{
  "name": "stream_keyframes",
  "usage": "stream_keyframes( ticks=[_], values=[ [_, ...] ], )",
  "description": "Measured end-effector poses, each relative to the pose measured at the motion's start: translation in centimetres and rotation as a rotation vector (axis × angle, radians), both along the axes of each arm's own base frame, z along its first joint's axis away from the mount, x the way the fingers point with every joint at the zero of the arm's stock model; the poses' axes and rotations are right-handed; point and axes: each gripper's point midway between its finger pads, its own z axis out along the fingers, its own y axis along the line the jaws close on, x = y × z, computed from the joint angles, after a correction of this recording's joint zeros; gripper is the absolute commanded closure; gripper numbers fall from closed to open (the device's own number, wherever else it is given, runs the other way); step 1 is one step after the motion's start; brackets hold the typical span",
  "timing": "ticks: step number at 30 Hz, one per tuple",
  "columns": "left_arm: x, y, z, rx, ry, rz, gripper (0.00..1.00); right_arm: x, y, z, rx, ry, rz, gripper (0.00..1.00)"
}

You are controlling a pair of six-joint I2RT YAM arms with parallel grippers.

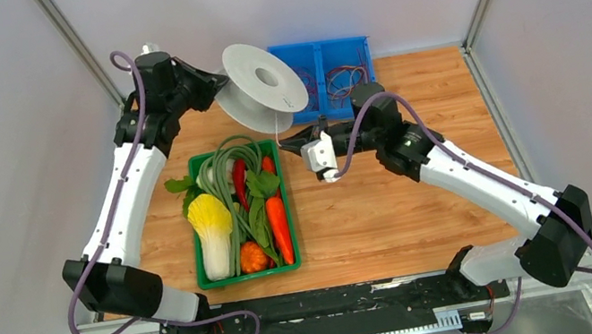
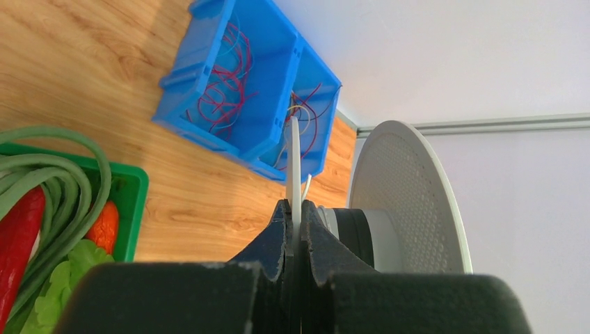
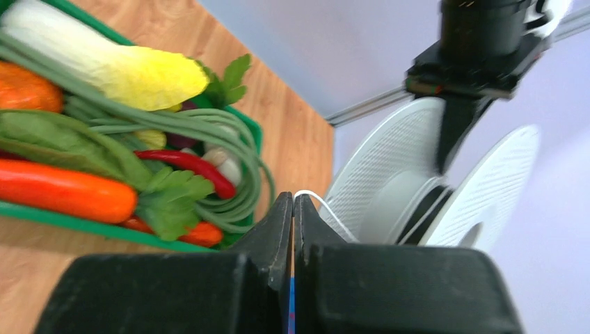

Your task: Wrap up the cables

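The pale-grey spool (image 1: 264, 81) is lifted off the table at the back centre, tilted on edge. My left gripper (image 1: 218, 89) is shut on its near flange (image 2: 296, 160), whose thin rim stands between the pads; the far flange (image 2: 410, 195) rises to the right. The thin white cable (image 1: 275, 127) runs down from the hub to my right gripper (image 1: 290, 142), which is shut on it. In the right wrist view the cable (image 3: 327, 212) loops from my right gripper's tips (image 3: 293, 198) to the spool (image 3: 389, 181), below the left gripper's fingers (image 3: 452, 132).
A green basket (image 1: 251, 275) of vegetables sits on the wooden table just left of and below the right gripper. A blue bin (image 1: 327, 46) with small red and purple wire coils stands at the back, behind the spool. Grey walls close in on three sides.
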Motion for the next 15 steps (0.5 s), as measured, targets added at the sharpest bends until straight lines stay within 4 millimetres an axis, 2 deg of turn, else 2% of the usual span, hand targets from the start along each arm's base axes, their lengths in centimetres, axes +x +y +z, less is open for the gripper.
stream_keyframes(
  ticks=[4, 7, 15],
  values=[
    [-0.3, -0.4, -0.4, 0.027, 0.015, 0.017, 1.00, 0.5, 1.9, 1.9, 0.079, -0.075, -0.077, 1.00],
    [-0.5, -0.5, -0.5, 0.060, 0.016, 0.033, 1.00, 1.2, 3.3, 2.5, 0.122, -0.101, -0.136, 1.00],
    [-0.8, -1.0, 0.1, 0.169, -0.035, 0.065, 1.00, 3.5, 5.4, 2.7, 0.166, -0.169, -0.271, 1.00]
  ],
)
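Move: The spool, gripped by its near flange in the left hand, has its middle about 3 cm back from that hand, 6 cm to its right and 3 cm lower. From the right hand, which holds the cable end, the spool is some 13 cm ahead, 3 cm left and 2 cm higher. Well below the right hand, by about 28 cm, are the vegetable basket, 13 cm left and 2 cm back, and the blue box, 27 cm ahead and 10 cm right. Right hand, still pinching the cable, sweeps about 5 cm left, forward and up along the spool's near side. ##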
